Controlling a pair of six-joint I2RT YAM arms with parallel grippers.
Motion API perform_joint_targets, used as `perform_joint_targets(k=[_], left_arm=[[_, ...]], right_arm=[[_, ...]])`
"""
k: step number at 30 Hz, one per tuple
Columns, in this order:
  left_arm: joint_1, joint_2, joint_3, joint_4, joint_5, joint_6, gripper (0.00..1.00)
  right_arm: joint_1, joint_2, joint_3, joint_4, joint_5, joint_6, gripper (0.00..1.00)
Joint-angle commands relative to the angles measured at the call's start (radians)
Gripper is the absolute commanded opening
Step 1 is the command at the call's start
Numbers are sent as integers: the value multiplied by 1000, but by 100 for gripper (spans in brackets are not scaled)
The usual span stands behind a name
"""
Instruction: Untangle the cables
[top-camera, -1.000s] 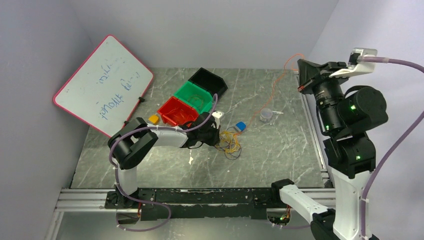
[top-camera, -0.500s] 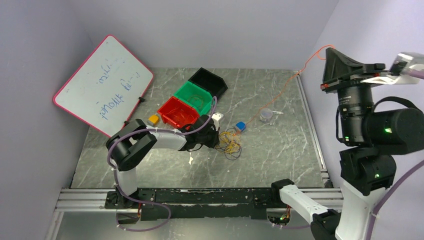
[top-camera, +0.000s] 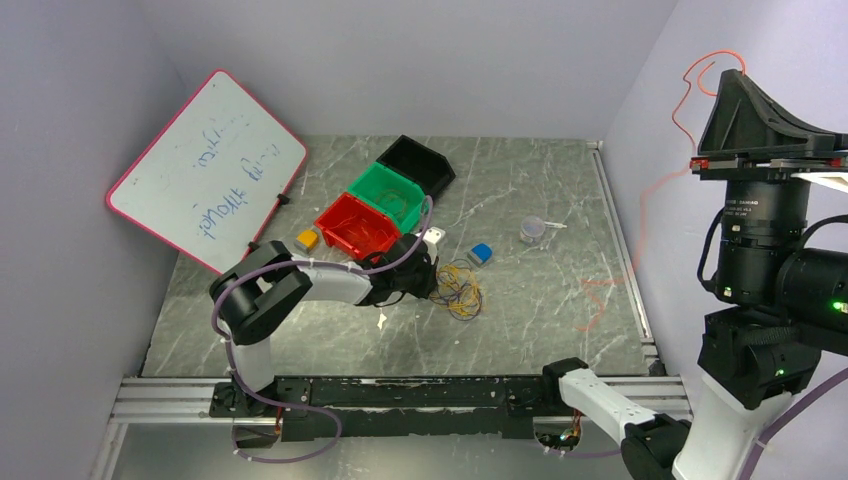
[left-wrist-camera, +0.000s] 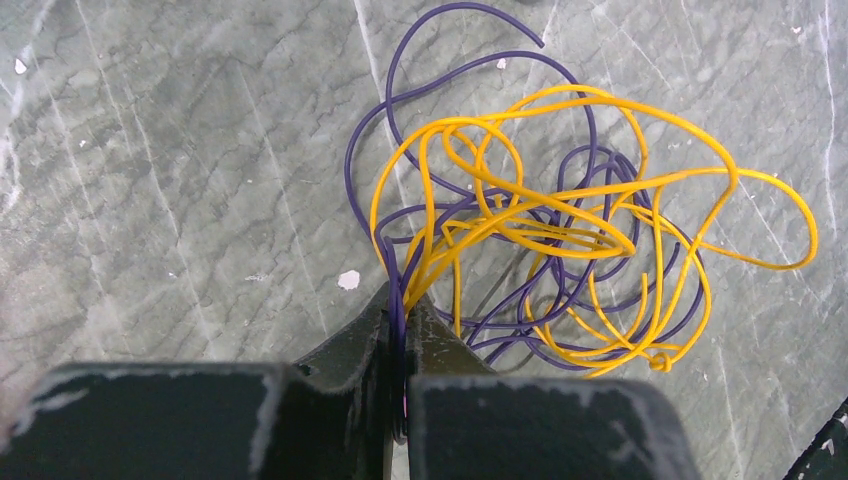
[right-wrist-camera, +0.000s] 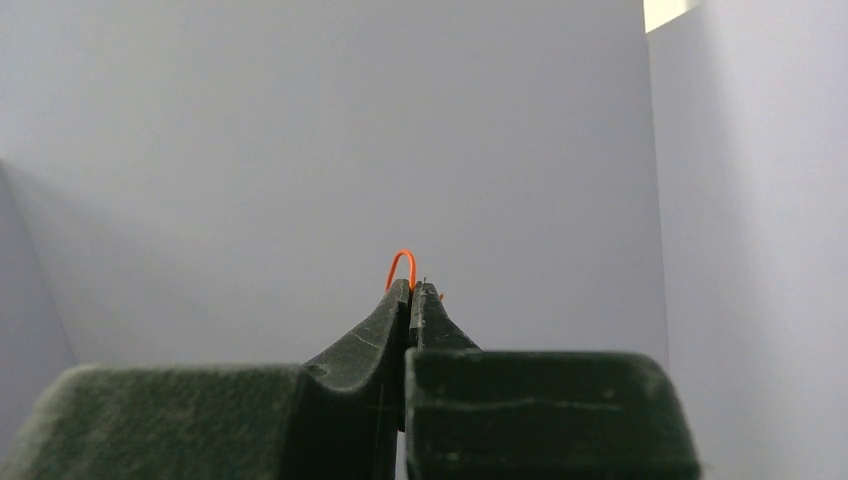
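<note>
The cables lie as a tangled clump (top-camera: 458, 292) at the table's middle: a yellow cable (left-wrist-camera: 560, 215) wound through a dark purple cable (left-wrist-camera: 349, 170). My left gripper (left-wrist-camera: 405, 300) is shut on purple and yellow strands at the clump's left edge (top-camera: 432, 284). My right gripper (right-wrist-camera: 411, 288) is raised high at the right (top-camera: 735, 75), facing the wall. It is shut on an orange cable (right-wrist-camera: 400, 254). That orange cable (top-camera: 648, 195) hangs down from it, and its tail rests on the table near the right edge, apart from the clump.
Red (top-camera: 355, 222), green (top-camera: 390, 192) and black (top-camera: 418, 160) bins stand in a row behind the left gripper. A whiteboard (top-camera: 210, 165) leans at the left. An orange block (top-camera: 307, 239), blue block (top-camera: 481, 253) and small clear cup (top-camera: 533, 229) lie nearby.
My right arm rose up and to the right with the orange cable, drawing it away from the clump and the cup. The left gripper stayed shut on the clump.
</note>
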Motion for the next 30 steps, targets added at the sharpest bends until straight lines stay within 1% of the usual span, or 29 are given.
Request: perform_joint_targets(k=[1, 4, 5, 6, 9, 11, 14, 15, 16, 19, 22, 25, 27, 30], left_arm=[[-22, 27, -52, -139, -24, -13, 7], [-25, 1, -49, -142, -21, -15, 7], [-26, -27, -47, -143, -21, -12, 10], [-27, -54, -44, -148, -23, -9, 16], [-29, -152, -26, -176, -33, 4, 37], [-28, -221, 7, -201, -31, 9, 48], [-28, -317, 46, -231, -26, 62, 61], [-28, -347, 59, -241, -27, 72, 71], [-28, -372, 72, -255, -32, 79, 77], [-29, -451, 104, -283, -36, 101, 81], [-27, -537, 113, -257, -40, 128, 84], [-27, -590, 148, -246, -39, 162, 86], [-27, -616, 179, -235, -19, 189, 86], [-27, -636, 221, -194, 52, 239, 88]], right_arm=[[7, 8, 2, 28, 15, -11, 0], [7, -3, -44, 18, 8, 12, 0], [7, -6, -59, 11, 7, 19, 0], [7, -6, -72, -4, 6, 22, 0], [7, -13, -107, -39, 16, 24, 0], [7, -27, -149, -48, 36, 26, 0], [7, -52, -212, -46, 54, 39, 0], [7, -59, -230, -43, 54, 46, 0], [7, -64, -247, -41, 52, 53, 0], [7, -57, -274, -49, 25, 74, 0], [7, -34, -281, -67, -38, 95, 0], [7, -9, -283, -87, -109, 114, 0], [7, -3, -298, -85, -147, 124, 0], [6, -4, -330, -67, -185, 144, 0]])
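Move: The yellow and purple tangle, pinched at its near edge by the left fingers, has its middle about 5 cm to that hand's right, level ahead, 1 cm below; the blue block stands some 9 cm right and 8 cm ahead. The green bin lies roughly 30 cm ahead, 33 cm left and 66 cm below the right hand, which already holds the orange cable; from it the jar is about 23 cm ahead, 5 cm left, 67 cm below. The tangle is let go: the left fingers open wide while the hand eases back about 2 cm, then climbs straight off it some 27 cm, its fingertips tilting up about 30 degrees. The orange cable stays pinched in the right hand, which comes down and forward and later also left, towards the green bin, its fingers tipping down. ##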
